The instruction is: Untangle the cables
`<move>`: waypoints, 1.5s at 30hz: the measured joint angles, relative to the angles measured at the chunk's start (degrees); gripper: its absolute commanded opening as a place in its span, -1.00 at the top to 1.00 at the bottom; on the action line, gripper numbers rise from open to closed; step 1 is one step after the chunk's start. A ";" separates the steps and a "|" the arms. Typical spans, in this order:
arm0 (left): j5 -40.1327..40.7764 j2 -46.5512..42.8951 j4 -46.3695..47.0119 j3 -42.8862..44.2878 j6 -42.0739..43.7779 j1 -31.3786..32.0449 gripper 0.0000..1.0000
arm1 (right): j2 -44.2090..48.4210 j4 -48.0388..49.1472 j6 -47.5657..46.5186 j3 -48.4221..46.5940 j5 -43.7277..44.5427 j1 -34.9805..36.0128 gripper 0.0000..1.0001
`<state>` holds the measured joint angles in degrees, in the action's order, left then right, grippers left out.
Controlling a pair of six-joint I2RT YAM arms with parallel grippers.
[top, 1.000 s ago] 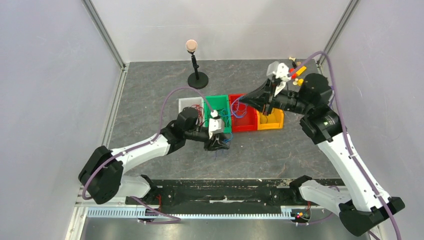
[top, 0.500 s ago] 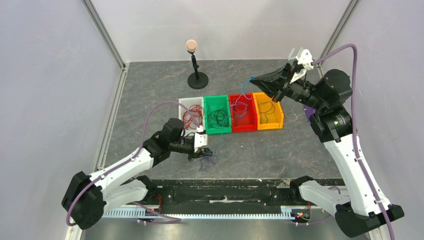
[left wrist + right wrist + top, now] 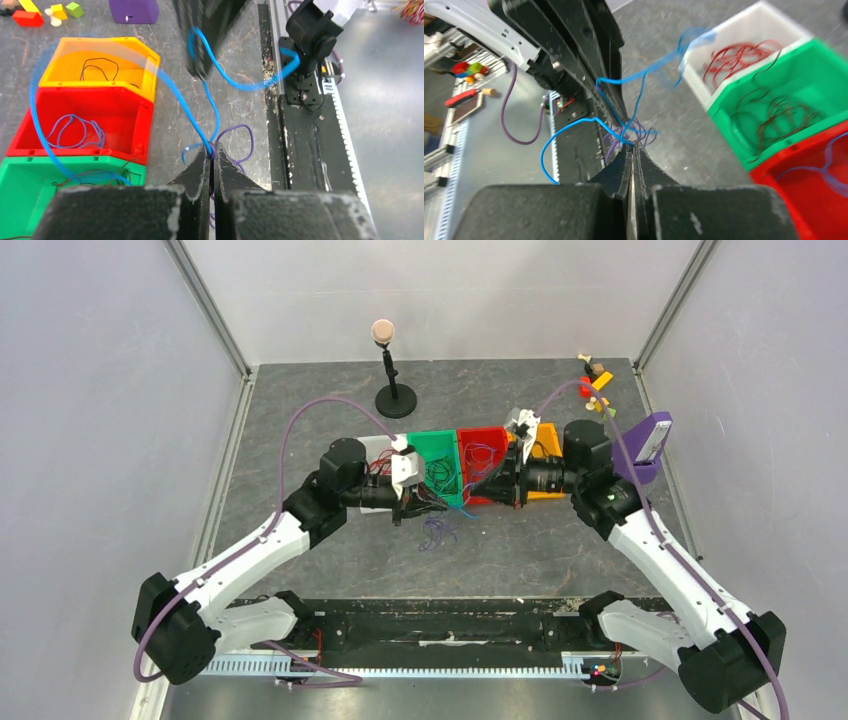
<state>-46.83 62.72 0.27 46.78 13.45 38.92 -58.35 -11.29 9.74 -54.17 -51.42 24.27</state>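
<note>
The cables are thin wires. A purple and blue tangle (image 3: 437, 532) hangs from my left gripper in front of the bins. My left gripper (image 3: 211, 148) is shut on a blue cable (image 3: 175, 100) and a purple cable (image 3: 245, 145) at its tips. It sits in front of the green bin (image 3: 437, 447) in the top view, where the left gripper (image 3: 435, 503) points right. My right gripper (image 3: 633, 146) is shut on a blue cable (image 3: 574, 125). It points left from in front of the red bin (image 3: 487, 445), close to the left gripper's tips.
The white bin (image 3: 744, 45) holds red cables, the green bin (image 3: 774, 110) dark ones, the red bin (image 3: 80, 125) blue ones, and the orange bin (image 3: 95, 60) a black one. A purple block (image 3: 648, 445) and small toy blocks (image 3: 596, 380) sit at the back right. A stand (image 3: 394, 395) is behind the bins.
My left gripper closed on the cables and moved back up toward the green bin. My right arm came almost straight down to the front of the red bin, still shut.
</note>
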 measured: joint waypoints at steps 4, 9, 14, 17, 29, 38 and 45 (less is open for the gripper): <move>0.24 1.79 3.80 -0.35 -5.77 0.02 0.96 | 0.28 2.21 4.68 5.68 -1.25 0.70 1.00; 0.33 3.02 7.65 -0.81 -10.88 0.11 0.95 | 0.28 8.04 9.11 6.32 -1.92 1.42 0.96; 0.33 3.37 9.79 -1.11 -12.79 0.79 0.96 | 0.24 18.82 17.94 9.27 -2.84 2.08 0.83; 0.35 3.52 10.88 -1.29 -13.46 1.44 0.96 | -0.28 25.88 24.72 11.96 -2.84 2.25 0.78; 0.87 4.31 13.66 -1.62 -14.05 2.78 0.96 | -5.60 50.03 49.33 17.18 -2.51 2.58 0.56; 1.20 4.48 14.69 -1.84 -14.05 3.28 0.95 | -5.90 54.07 52.19 17.20 -2.32 3.15 0.50; 0.87 4.76 14.62 -1.84 -13.90 4.70 0.95 | -7.19 50.42 49.99 16.74 -1.22 3.26 0.44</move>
<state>-45.95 67.48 14.90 44.95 -0.45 43.62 -65.54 39.13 59.72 -37.43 -52.64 27.53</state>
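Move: The cable knot pinched in the left fingertips lies about 6 cm to the right hand's left, roughly 2 cm back and 3 cm lower; the right fingers hold a blue strand. From that right hand, the green bin is about 11 cm ahead, 6 cm left, and the red bin 11 cm ahead, 4 cm right, both some 26 cm below. For the left hand, the right gripper tip is about 6 cm right, 2 cm ahead and 3 cm above. Dipping about 3 cm first, the right hand then works left, some 3.5 cm in all, towards the knot, while its wrist rolls and tips the fingers upward by roughly 30 degrees. Its shut fingers part to about a quarter open, letting go of the blue strand and coming to straddle blue cable beside the left fingertips. The left hand keeps its pinch on the knot and goes about 3.5 cm right to meet it, tilting slightly. ##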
